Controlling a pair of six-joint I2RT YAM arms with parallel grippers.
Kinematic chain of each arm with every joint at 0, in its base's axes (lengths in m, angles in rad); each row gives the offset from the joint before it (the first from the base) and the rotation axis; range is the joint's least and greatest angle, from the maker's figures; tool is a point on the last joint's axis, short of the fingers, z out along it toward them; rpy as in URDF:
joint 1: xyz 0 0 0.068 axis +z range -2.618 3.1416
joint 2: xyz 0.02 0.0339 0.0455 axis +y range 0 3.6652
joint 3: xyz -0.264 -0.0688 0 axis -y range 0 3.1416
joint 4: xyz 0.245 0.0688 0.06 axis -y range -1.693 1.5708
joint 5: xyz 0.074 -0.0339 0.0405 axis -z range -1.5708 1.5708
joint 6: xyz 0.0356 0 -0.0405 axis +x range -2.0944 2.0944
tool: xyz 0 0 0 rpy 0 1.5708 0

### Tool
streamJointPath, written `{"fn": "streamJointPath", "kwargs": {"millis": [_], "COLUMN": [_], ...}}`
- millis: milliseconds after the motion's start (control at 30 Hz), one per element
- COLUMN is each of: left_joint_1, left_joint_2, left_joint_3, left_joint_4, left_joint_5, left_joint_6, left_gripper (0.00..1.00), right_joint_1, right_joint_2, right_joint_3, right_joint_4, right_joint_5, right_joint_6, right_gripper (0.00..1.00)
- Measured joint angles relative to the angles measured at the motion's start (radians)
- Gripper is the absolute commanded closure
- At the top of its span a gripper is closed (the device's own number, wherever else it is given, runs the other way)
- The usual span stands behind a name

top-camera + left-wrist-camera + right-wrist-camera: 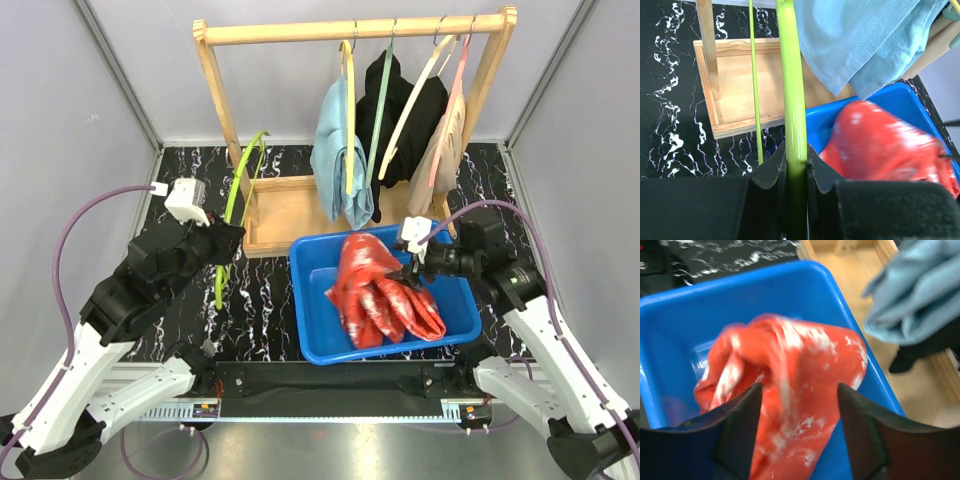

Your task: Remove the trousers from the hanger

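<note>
The red trousers (pixel 380 290) with white blotches lie bunched in the blue bin (pixel 308 335), blurred in both wrist views. My right gripper (pixel 412 270) hangs over their right side, open; in its wrist view the gripper (pixel 800 390) has its jaws wide apart with the red trousers (pixel 800 355) below and between them. My left gripper (pixel 225 240) is shut on the bare green hanger (pixel 240 190), left of the bin. In the left wrist view the gripper (pixel 796 155) clamps the green hanger (pixel 792 100) bar.
A wooden rack (pixel 350 30) stands behind the bin on its wooden base (pixel 740 85). On its hangers are light blue trousers (pixel 340 160), black trousers (pixel 385 110) and beige trousers (pixel 440 150). The light blue trousers (pixel 915 295) hang close above the bin's far edge.
</note>
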Motion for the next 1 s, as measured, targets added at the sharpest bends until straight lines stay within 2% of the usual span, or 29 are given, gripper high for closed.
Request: {"fn": "streamJointPath", "kwargs": {"millis": [67,100,200,367,667,867,1000], "left_joint_1": [0.000,0.000,0.000,0.000,0.000,0.012,0.064], "left_joint_2": [0.000,0.000,0.000,0.013,0.139,0.294,0.412], "left_joint_3": [0.000,0.000,0.000,0.023,0.173,0.349,0.494], "left_joint_4": [0.000,0.000,0.000,-0.001,-0.001,0.011,0.037], "left_joint_5": [0.001,0.001,0.001,0.001,0.000,0.007,0.048], "left_joint_6": [0.000,0.000,0.000,0.000,0.029,0.056,0.053], "left_gripper": [1.00,1.00,1.00,1.00,1.00,1.00,1.00], "right_joint_1": [0.034,0.048,0.066,0.055,-0.203,-0.335,-0.379], "right_joint_2": [0.023,0.026,0.023,-0.022,-0.190,-0.264,-0.290], "right_joint_3": [-0.015,-0.021,-0.028,-0.065,-0.236,-0.324,-0.365], "right_joint_4": [0.055,0.074,0.109,0.166,0.230,0.262,0.287], "right_joint_5": [-0.035,-0.047,-0.070,-0.048,0.113,0.194,0.216], "right_joint_6": [0.027,0.041,0.068,0.139,0.392,0.512,0.553], "right_gripper": [0.19,0.18,0.12,0.10,0.06,0.04,0.03]}}
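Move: My left hand holds the emptied green hanger; the free left end of the rack's rail is about 18 cm ahead, 7 cm to the right and some 17 cm above that hand, with the light blue trousers roughly 15 cm ahead, 17 cm right and 5 cm lower. The red trousers are bunched about 5 cm left, 3 cm back and 14 cm below my right hand, in the blue tub, whose middle is 2 cm left, 2 cm back and 20 cm below. I open my already parting right fingers the rest of the way, reach 2–3 cm further left, then swing back right and away from the red trousers, ending about 10 cm right, 4 cm forward and 5 cm lower, turned some 45 degrees, mostly clockwise. After a brief hold, my left hand keeps its pinch on the green hanger and lifts it about 10 cm, going 7 cm forward and slightly right towards the rail. ##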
